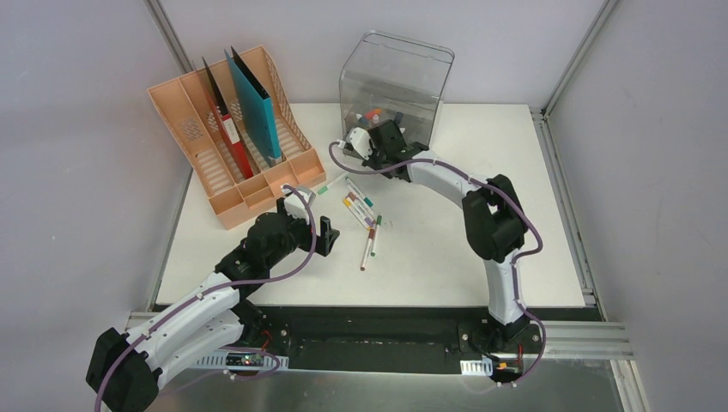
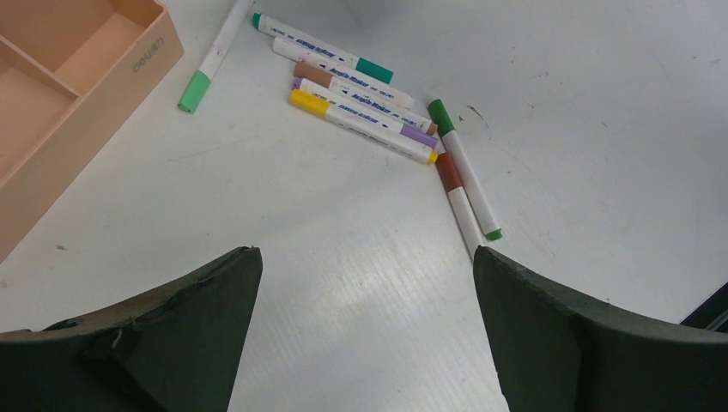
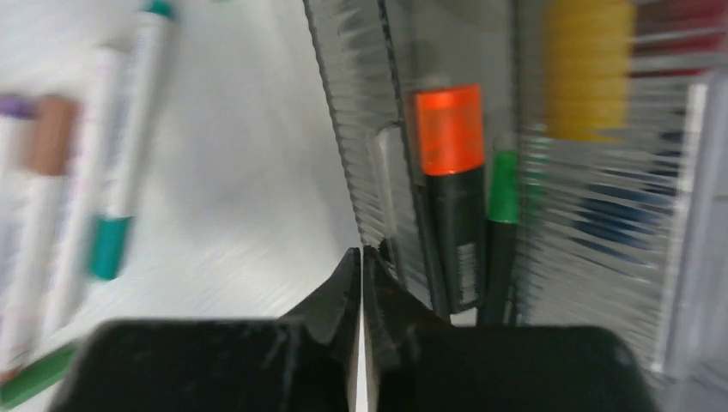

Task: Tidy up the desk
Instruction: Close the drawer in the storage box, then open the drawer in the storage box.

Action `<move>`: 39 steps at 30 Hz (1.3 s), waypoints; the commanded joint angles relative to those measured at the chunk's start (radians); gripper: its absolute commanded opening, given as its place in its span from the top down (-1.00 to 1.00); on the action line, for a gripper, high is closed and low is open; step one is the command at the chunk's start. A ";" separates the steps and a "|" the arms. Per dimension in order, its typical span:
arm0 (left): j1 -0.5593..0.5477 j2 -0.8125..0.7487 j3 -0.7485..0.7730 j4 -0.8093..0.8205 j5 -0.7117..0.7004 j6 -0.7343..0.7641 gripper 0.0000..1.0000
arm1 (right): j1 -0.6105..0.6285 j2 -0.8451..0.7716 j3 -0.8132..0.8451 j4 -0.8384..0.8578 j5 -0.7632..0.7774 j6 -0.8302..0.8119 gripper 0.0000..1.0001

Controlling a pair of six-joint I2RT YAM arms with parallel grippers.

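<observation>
The white desk [image 1: 429, 257] carries several loose markers [image 1: 360, 206] in its middle. My left gripper [image 1: 313, 232] hovers just left of them, by the front corner of the peach file rack [image 1: 257, 197]. In the left wrist view it [image 2: 367, 253] stands wide open over bare tabletop, the markers [image 2: 365, 120] lying ahead. My right gripper [image 1: 384, 133] is at the front of the clear grey box [image 1: 403, 77]. In the right wrist view it [image 3: 361, 253] is shut with nothing between its fingers, its tip at the box's front edge [image 3: 360, 129].
The rack holds upright red and teal folders [image 1: 253, 107]. Inside the box lie an orange-capped marker [image 3: 449, 129], a green pen [image 3: 503, 189] and other pens. More loose markers [image 3: 112, 215] lie left of the right gripper. A wall frame borders the desk at right [image 1: 558, 172].
</observation>
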 commanded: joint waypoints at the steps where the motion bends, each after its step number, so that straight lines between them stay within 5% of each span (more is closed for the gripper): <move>1: 0.000 -0.010 -0.006 0.047 0.005 -0.011 -0.93 | -0.003 0.012 -0.033 0.309 0.345 -0.050 0.66; 5: 0.000 -0.008 -0.008 0.050 0.007 -0.012 -0.94 | -0.006 0.014 -0.069 0.347 0.358 -0.081 -0.15; 9: 0.000 -0.005 -0.009 0.052 0.008 -0.012 -0.93 | -0.008 0.015 -0.092 0.359 0.363 -0.090 -0.56; 14: 0.000 -0.003 -0.010 0.053 0.006 -0.013 -0.93 | -0.009 -0.044 -0.103 0.242 0.295 -0.051 -0.60; 24: 0.000 0.021 -0.010 0.080 0.022 -0.027 -0.94 | -0.022 -0.326 -0.182 -0.235 -0.296 -0.046 -0.76; 31: 0.000 0.085 -0.013 0.160 0.076 -0.089 -0.94 | -0.091 -0.583 -0.322 -0.266 -0.571 -0.062 -0.83; 39: 0.000 0.215 -0.012 0.384 0.128 -0.180 -0.97 | -0.303 -0.739 -0.404 -0.240 -0.888 -0.042 -0.89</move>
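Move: My shut right fingertips are already against the front of the open drawer; its middle lies about 1 cm ahead, 2 cm left and 2 cm below. The storage box's middle is some 13 cm ahead and level with me sideways, about 3 cm higher. The marker bunch lies roughly 9 cm back and 7 cm left, 7 cm below. From my left hand the drawer front is about 18 cm ahead, 13 cm right and 6 cm lower. I keep pushing the drawer front towards the storage box with my right fingertips, about 4 cm forward while slipping some 3 cm right, tips tilting up and fingers spreading wide. Then I come off the front and pull back quickly, nearly 19 cm, rising and drifting right, fingers open. Late on, my open left hand eases about 3 cm right. ##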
